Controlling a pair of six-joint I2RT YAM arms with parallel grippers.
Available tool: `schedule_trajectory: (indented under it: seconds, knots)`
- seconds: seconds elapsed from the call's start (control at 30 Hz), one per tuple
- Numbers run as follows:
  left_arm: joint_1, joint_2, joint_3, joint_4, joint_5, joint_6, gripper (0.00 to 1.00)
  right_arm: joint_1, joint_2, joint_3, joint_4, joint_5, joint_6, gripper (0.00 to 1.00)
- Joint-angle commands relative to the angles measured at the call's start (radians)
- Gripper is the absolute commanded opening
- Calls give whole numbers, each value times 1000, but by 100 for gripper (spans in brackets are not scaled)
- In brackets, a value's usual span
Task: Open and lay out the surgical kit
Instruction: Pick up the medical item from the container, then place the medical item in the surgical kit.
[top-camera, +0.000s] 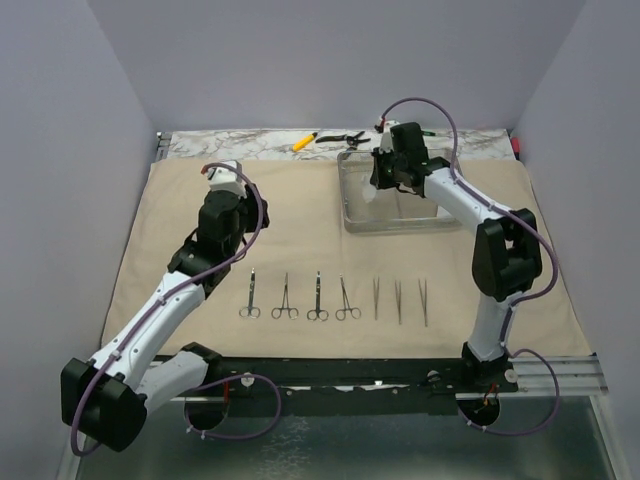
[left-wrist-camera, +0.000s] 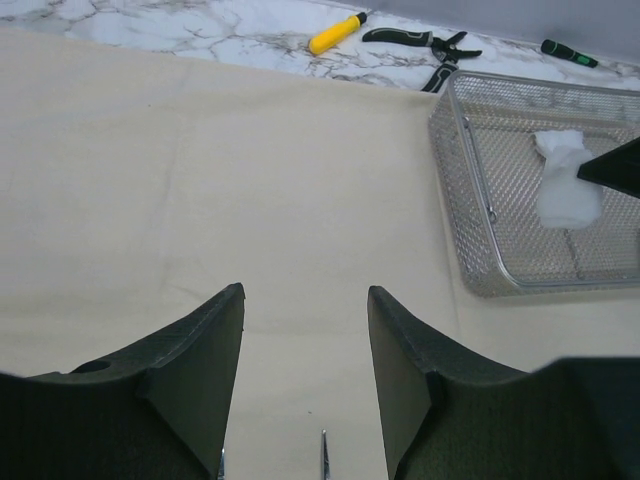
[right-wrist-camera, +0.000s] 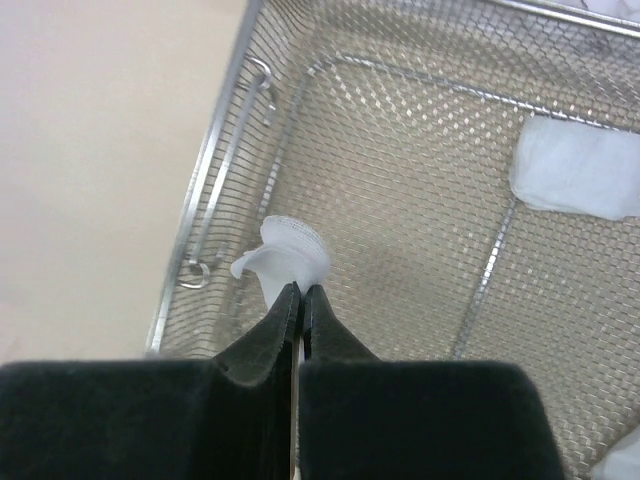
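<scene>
The beige cloth wrap (top-camera: 300, 220) lies spread flat over the table. Several ring-handled clamps (top-camera: 285, 298) and three tweezers (top-camera: 398, 298) lie in a row on its near part. The mesh-walled tray (top-camera: 395, 222) sits at the back right. My right gripper (right-wrist-camera: 301, 290) is over the tray's left side, shut on a white gauze ball (right-wrist-camera: 290, 252) at its fingertips. Another gauze piece (right-wrist-camera: 580, 170) lies on the tray floor. My left gripper (left-wrist-camera: 305, 300) hangs open over bare cloth, holding nothing, with clamp tips just below it.
A yellow-handled tool (top-camera: 305, 141) and black-handled pliers (top-camera: 342, 137) lie on the marble strip (top-camera: 250, 143) behind the cloth. A green-handled tool (left-wrist-camera: 570, 52) lies beyond the tray. Walls close in on both sides and at the back.
</scene>
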Motion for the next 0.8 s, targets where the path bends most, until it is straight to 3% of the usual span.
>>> schedule_trajectory:
  seconds: [0.0,0.27,0.5,0.77]
  knots:
    - [7,-94,-18,-16,-5,-20,54,-4,-126,-13,95,-135,145,1]
    - [8,-287,26,-67,-42,-29,54,80,-267,-156,335,-264,400,1]
    - [7,-448,75,-117,-36,-68,54,290,-240,-232,523,-124,547,1]
    - [7,-559,122,-170,105,-64,55,464,-65,-173,496,63,537,1]
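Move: The right hand already holds the white gauze above the tray; the tray's middle is about 6 cm ahead, 7 cm right and 9 cm down. The bare drape at the left end of the instrument row lies some 35 cm left, 18 cm back and 11 cm below. The row's leftmost instrument lies about 31 cm left and 23 cm back, the next 22 cm left and 24 cm back. From the left hand that bare spot is roughly 6 cm left, 4 cm back and 21 cm down. Leftward in a fast arc, some 21 cm, and 13 cm back, the right hand carries the still-pinched gauze off over the tray's left side, towards the drape left of it; it climbs first, then starts to sink, rolling about 35 degrees with its left side up. The left hand, empty and half open, pulls up and back out of the way, fingers tipping up. ##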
